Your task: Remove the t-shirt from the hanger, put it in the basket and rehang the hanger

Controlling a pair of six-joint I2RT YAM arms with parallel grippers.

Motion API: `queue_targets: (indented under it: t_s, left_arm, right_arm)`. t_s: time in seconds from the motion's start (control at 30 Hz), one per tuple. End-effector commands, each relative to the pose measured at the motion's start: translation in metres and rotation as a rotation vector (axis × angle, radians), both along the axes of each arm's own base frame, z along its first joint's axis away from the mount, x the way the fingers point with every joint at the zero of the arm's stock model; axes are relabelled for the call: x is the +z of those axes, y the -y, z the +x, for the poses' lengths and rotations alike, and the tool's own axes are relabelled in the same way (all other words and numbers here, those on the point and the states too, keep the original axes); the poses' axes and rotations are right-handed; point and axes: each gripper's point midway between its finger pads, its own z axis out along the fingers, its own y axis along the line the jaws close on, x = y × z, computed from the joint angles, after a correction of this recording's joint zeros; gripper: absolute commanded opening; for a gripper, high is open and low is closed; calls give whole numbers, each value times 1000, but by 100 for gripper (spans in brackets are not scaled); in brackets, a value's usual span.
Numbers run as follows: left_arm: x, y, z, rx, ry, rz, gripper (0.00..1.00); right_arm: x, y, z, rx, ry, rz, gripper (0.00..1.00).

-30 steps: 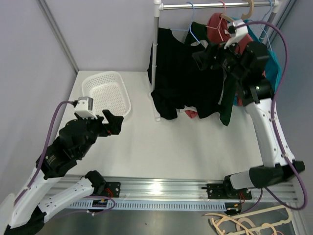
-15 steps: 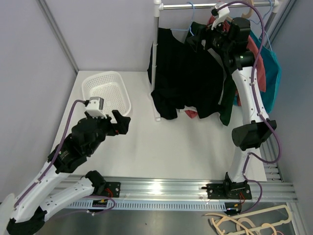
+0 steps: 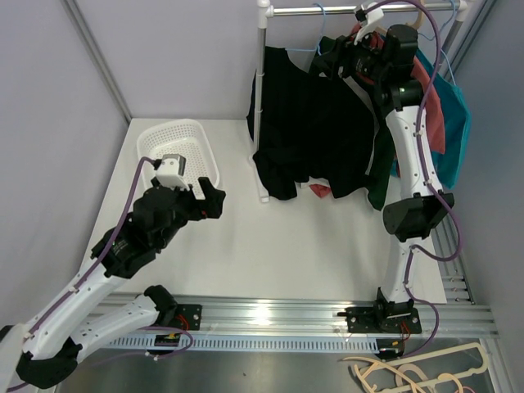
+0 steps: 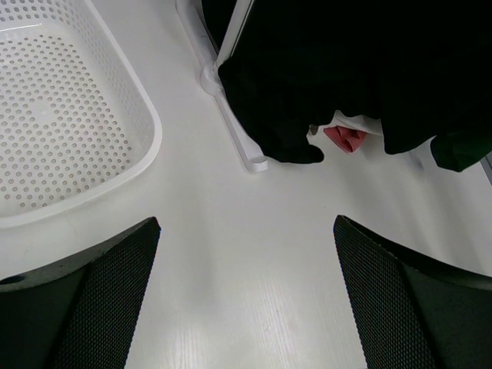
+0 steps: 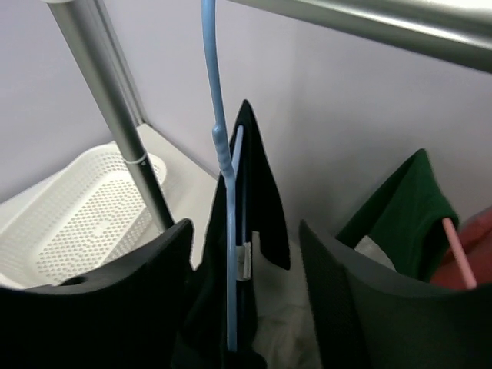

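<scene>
A black t-shirt [image 3: 303,139] hangs on a blue hanger [image 3: 321,37] from the rail [image 3: 360,8]. My right gripper [image 3: 332,59] is raised to the hanger's neck and is open. In the right wrist view its jaws [image 5: 244,231] stand either side of the blue hanger [image 5: 227,169] and the shirt's collar [image 5: 261,200], not closed on them. My left gripper [image 3: 205,196] is open and empty, well above the table beside the basket. In the left wrist view [image 4: 246,223] the shirt's hem [image 4: 346,69] hangs ahead.
A white perforated basket [image 3: 176,155] sits at the back left, its rim [image 4: 151,123] close to my left fingers. The rack's upright pole [image 3: 262,82] stands by the shirt. Green [image 3: 378,176], red [image 3: 426,90] and teal [image 3: 454,123] garments hang further right. Loose hangers [image 3: 409,372] lie below the table edge.
My right arm has swung forward and left, bringing its open jaws around the blue hanger's neck. My left arm has moved forward and right.
</scene>
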Motion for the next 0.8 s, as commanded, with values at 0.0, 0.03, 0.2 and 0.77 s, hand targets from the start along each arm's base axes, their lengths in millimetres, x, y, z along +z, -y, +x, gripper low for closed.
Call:
queue_targets:
  t_s: [0.0, 0.03, 0.2, 0.77]
  left_arm:
    - [27, 0, 2, -3, 67, -35, 100]
    - [25, 0, 2, -2, 64, -30, 100]
    - [21, 1, 5, 5, 49, -15, 99]
    - [13, 3, 7, 8, 26, -1, 99]
  right_arm:
    - [17, -7, -4, 54, 45, 30, 59]
    - [15, -8, -4, 60, 43, 30, 55]
    - [10, -12, -3, 80, 6, 58, 50]
    - [60, -12, -15, -9, 120, 114, 0]
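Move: Just ahead and to the left of the right hand, about 1 cm each way and 1 cm lower, is the blue hanger just below its twisted neck. The black t-shirt's middle hangs about 22 cm below that hand and 2 cm to its left. The rail runs some 10 cm above and 3 cm ahead; the green shirt's shoulder is about 9 cm ahead, 5 cm right and 6 cm lower. From the left hand, the hanger is some 31 cm ahead, 31 cm right and 15 cm higher. Closing its part-open fingers fully around the blue hanger just under the neck, the right hand eases about 1.5 cm left and as much down towards it, the fingertips tipping down slightly. It then stays there, pinching the thin hanger between the pads. ##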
